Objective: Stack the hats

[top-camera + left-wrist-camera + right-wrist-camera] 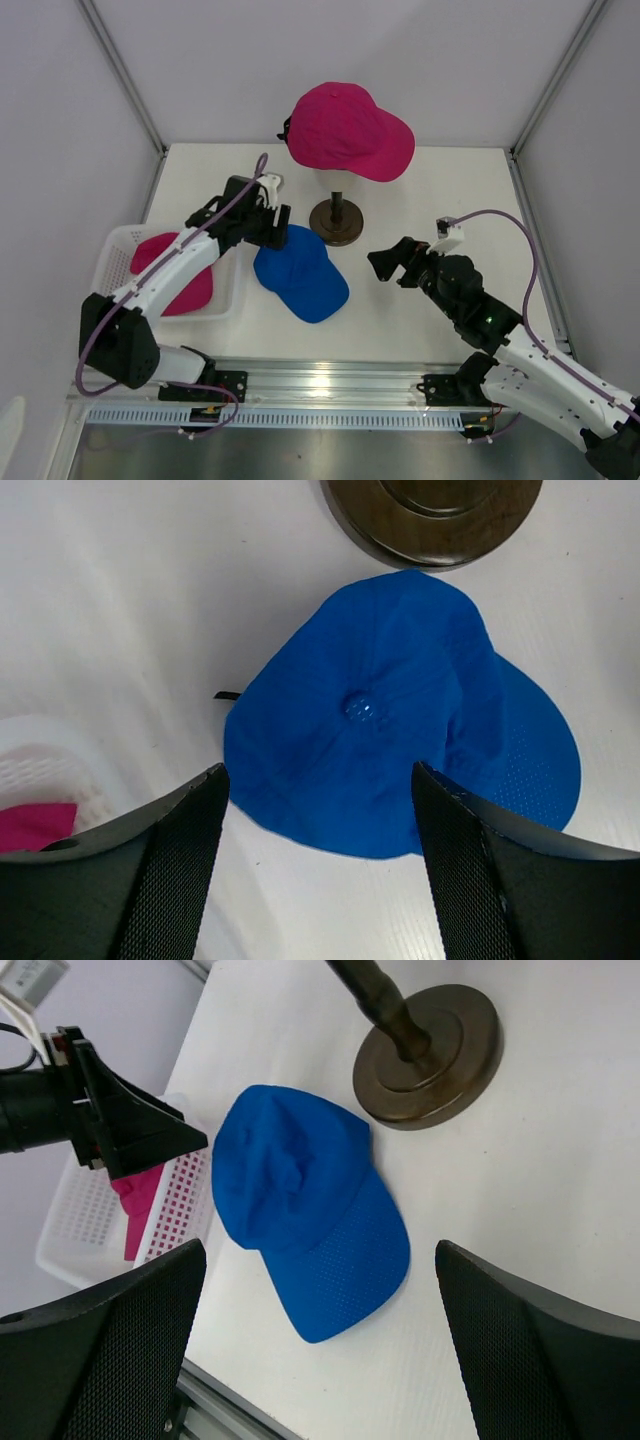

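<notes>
A blue hat (300, 275) lies flat on the white table, crown up, its brim toward the near right. My left gripper (270, 225) hovers at its far-left edge, open, with nothing between the fingers (170, 860); the blue hat (390, 720) shows just beyond them. A magenta hat (345, 130) sits on top of a stand behind it. Another magenta hat (170, 270) lies in the white basket (115, 250). My right gripper (395, 265) is open to the right of the blue hat (300, 1200), apart from it and empty.
The stand's dark round base (335, 220) is on the table just behind the blue hat, also seen as the base (430, 1055). The basket (90, 1220) sits at the left edge. Grey walls close in the table on three sides.
</notes>
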You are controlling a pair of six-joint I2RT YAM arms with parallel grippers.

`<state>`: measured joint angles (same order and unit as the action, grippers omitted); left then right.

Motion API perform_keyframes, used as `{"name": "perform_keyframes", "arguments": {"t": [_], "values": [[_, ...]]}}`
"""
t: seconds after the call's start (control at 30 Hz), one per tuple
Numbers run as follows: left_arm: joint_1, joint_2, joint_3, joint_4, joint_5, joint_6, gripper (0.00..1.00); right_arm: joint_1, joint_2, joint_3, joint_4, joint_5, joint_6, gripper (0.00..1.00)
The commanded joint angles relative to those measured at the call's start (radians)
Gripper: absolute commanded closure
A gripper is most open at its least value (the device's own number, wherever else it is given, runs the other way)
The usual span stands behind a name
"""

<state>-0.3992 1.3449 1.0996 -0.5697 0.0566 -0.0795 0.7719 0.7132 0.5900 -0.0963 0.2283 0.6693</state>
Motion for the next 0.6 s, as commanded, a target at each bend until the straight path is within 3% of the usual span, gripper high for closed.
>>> {"name": "perform_keyframes", "arguments": {"t": [0.0, 0.37, 0.57], "values": [[-0.041, 0.077, 0.029, 0.079, -0.035, -0.016, 0.23, -0.005, -0.001, 0.002, -0.034, 0.057, 0.033, 0.00], [-0.081, 0.241, 0.025, 0.140, -0.035, -0.014, 0.20, -0.005, 0.014, 0.002, -0.042, 0.057, 0.041, 0.00], [-0.089, 0.240, -0.043, 0.255, -0.103, -0.057, 0.28, -0.008, 0.031, 0.007, -0.022, 0.055, 0.036, 0.00]]}}
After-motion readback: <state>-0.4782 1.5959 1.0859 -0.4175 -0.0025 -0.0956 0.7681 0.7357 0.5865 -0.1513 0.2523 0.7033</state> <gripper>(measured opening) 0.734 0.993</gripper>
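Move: The blue hat lies on the table under the left hand, its middle about 11 cm below, 4 cm to the right and 2 cm back, brim pointing back-right. From that hand the stand's round base is some 9 cm ahead, 11 cm right and 13 cm lower. The pink hat in the basket is roughly 20 cm left, 3 cm back and 12 cm lower. From the right hand the blue hat lies about 6 cm ahead, 16 cm left and 19 cm below. The left hand, gripper well open, sinks about 7 cm onto the crown of the blue hat, drifting some 3 cm right and a little forward while the wrist hardly turns. The descent eases to a stop as the fingertips come to touch the cloth on either side of the crown's top, still spread wide and only just starting to draw in. ##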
